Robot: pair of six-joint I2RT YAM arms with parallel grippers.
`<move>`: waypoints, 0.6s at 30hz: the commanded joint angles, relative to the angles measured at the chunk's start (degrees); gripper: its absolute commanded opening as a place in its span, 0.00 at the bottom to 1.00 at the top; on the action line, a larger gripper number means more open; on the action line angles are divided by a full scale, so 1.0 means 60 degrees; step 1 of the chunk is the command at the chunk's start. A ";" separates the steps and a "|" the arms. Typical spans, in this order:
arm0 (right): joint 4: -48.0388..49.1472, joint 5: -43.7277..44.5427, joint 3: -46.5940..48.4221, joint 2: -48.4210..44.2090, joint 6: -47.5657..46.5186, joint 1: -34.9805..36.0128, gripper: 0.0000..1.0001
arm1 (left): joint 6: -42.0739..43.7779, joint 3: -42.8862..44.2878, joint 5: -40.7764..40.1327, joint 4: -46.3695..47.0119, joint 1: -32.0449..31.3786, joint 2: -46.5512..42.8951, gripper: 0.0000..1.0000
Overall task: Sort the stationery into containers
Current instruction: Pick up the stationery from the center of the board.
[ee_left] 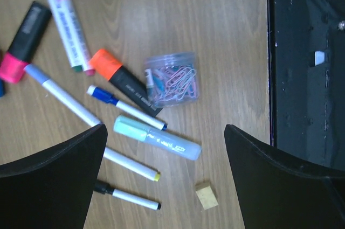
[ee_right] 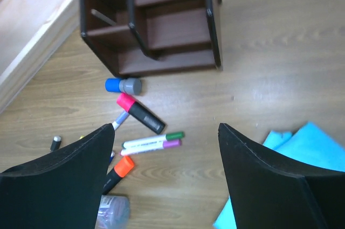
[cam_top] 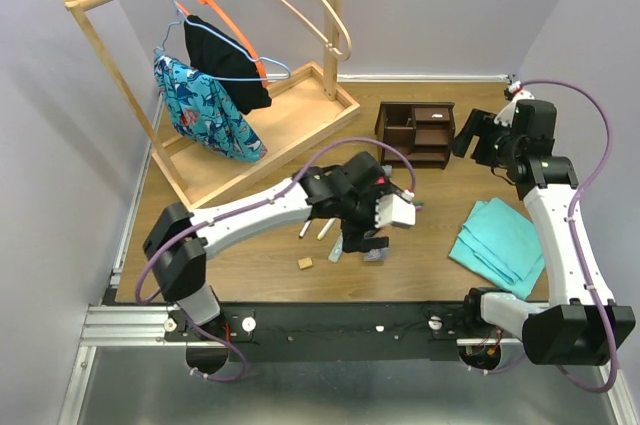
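Observation:
The stationery lies loose on the table under my left gripper (ee_left: 164, 129), which hangs open above it, holding nothing. Below it are a pale-green-capped marker (ee_left: 156, 138), a tan eraser cube (ee_left: 206, 195), an orange highlighter (ee_left: 121, 81), a clear tub of clips (ee_left: 171, 78), a pink-capped highlighter (ee_left: 21, 43) and green and purple markers (ee_left: 67, 24). The dark brown organizer (ee_right: 211, 19) stands at the back. My right gripper (ee_right: 166, 126) hovers open beside it with nothing between its fingers. A slim item leans in the organizer's left compartment (ee_right: 102, 18). The round cup is out of view.
A folded teal cloth (cam_top: 500, 240) lies at the right by the right arm. A pale wooden clothes rack (cam_top: 300, 110) with hangers and garments fills the back left. A blue and grey cylinder (ee_right: 123, 85) lies just in front of the organizer.

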 commanded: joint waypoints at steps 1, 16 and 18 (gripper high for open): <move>-0.0557 -0.0817 -0.0812 -0.0222 0.1369 -0.0351 0.85 | 0.0652 0.0513 -0.0645 -0.0473 -0.0557 0.0937 0.99; 0.0146 -0.1376 -0.1883 -0.1174 0.1636 -0.0629 0.85 | 0.0639 0.0733 -0.1905 0.0318 -0.1187 0.2257 0.99; 0.0132 -0.1405 -0.1971 -0.1233 0.1636 -0.0658 0.85 | 0.0507 0.0763 -0.1861 0.0362 -0.1188 0.2389 0.99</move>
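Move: Roughly 7 cm to the left hand's right, 1 cm back and 11 cm below it stands the jar of paper clips. The orange highlighter lies 6 cm farther out than the jar; the teal highlighter lies 8 cm left of the jar and 2 cm farther out. For the right hand, the green and purple markers lie about 13 cm left, 2 cm back and 22 cm below; the pink highlighter is 14 cm left, 3 cm ahead. Sinking about 6 cm and easing some 3 cm to the right, the left hand closes in on the paper-clip jar with fingers still wide open, tilting about 10 degrees to point more steeply down, then slows to a hover. The open right hand draws back and down about 3.5 cm each towards the markers, rolling about 10 degrees, left side up. ##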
